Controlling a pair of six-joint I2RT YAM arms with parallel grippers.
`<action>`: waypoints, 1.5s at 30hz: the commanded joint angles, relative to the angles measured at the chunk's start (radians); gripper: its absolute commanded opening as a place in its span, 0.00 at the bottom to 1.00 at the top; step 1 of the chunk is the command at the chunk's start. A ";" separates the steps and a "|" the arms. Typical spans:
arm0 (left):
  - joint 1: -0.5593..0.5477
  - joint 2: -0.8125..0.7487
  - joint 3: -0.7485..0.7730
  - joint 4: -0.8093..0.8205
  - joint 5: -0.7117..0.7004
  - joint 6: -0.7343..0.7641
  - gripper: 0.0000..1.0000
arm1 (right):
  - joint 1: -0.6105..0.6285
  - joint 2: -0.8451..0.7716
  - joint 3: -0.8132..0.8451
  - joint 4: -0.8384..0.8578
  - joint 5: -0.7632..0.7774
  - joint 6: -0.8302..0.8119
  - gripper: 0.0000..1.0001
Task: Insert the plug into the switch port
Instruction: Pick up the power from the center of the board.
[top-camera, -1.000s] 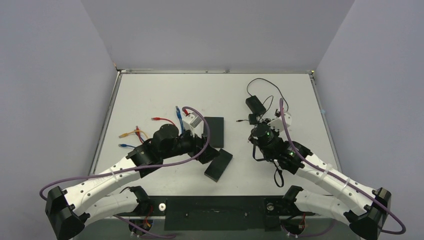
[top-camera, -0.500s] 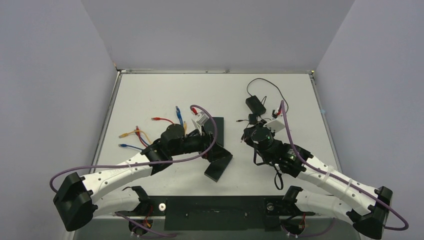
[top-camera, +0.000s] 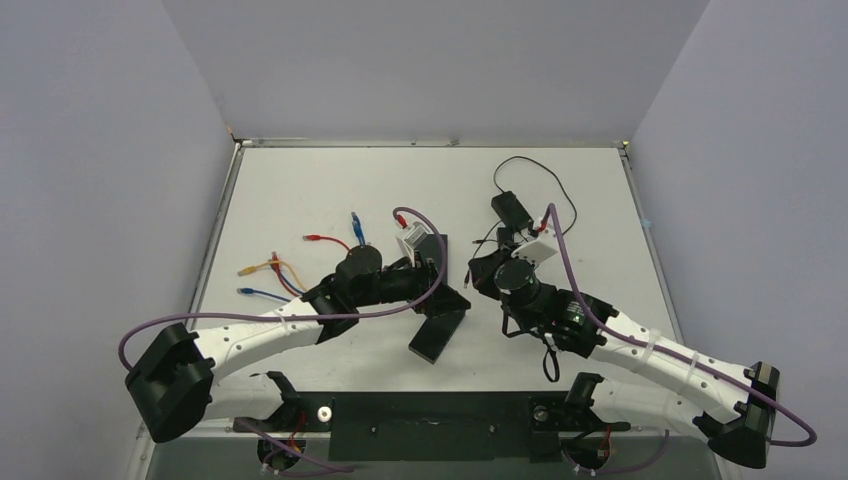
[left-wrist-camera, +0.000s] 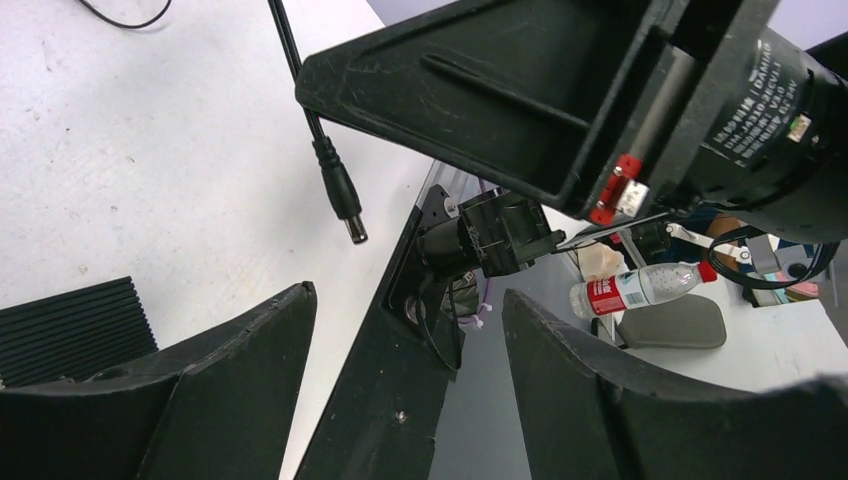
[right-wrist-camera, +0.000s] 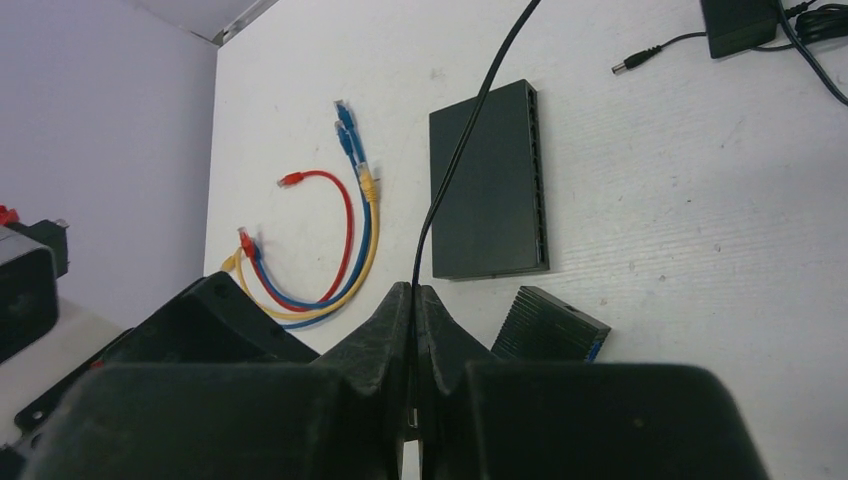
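Note:
The switch (right-wrist-camera: 490, 185) is a flat black box with a row of ports along one long side; my left arm partly covers it (top-camera: 432, 248) from above. A ribbed black box (top-camera: 437, 338) lies just near of it. My right gripper (right-wrist-camera: 413, 290) is shut on a thin black cable (right-wrist-camera: 455, 140). In the left wrist view the cable's barrel plug (left-wrist-camera: 345, 212) hangs just past that gripper's fingertip. My left gripper (left-wrist-camera: 408, 295) is open with nothing between its fingers, and it sits over the far end of the ribbed box (left-wrist-camera: 70, 325). From above, the two grippers (top-camera: 450, 297) (top-camera: 482, 268) are close together.
Red, blue and yellow patch cables (right-wrist-camera: 330, 235) lie left of the switch. A black power adapter (top-camera: 510, 208) with looped cord sits at the back right, and another barrel plug (right-wrist-camera: 625, 67) lies beside it. The table's near edge runs by the arm bases.
My left arm has stretched rightward, carrying its gripper over the ribbed box, and its jaws have narrowed a little. My right gripper has moved left toward it with the cable.

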 joint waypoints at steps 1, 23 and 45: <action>-0.001 0.015 0.007 0.117 0.015 -0.035 0.66 | 0.017 -0.016 0.013 0.078 -0.008 -0.029 0.00; 0.002 0.049 0.006 0.170 -0.012 -0.059 0.35 | 0.045 -0.018 0.017 0.133 -0.043 -0.071 0.00; 0.015 0.016 0.006 0.100 -0.016 -0.019 0.00 | 0.086 -0.068 -0.009 0.118 -0.006 -0.107 0.00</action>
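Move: The power plug hangs from its cord in the shut right fingers, about 4 cm below that hand point and 2 cm behind it, with no sideways offset. From the open left gripper, it lies some 4 cm to the right, 2 cm ahead and 1 cm lower. The ribbed box lies on the table about 5 cm ahead and 3 cm left of the left hand, the flat switch roughly 23 cm ahead and 5 cm left, both some 20 cm below. Keep the cord pinched in the right gripper and bring it about 3 cm up and 3 cm left with a slight draw back, turning some 10 degrees counter-clockwise, so the plug comes to the left fingers. Ease the left gripper only about 1 cm right and forward, hold it there, and shut its wide-open fingers on the plug's lower end. ##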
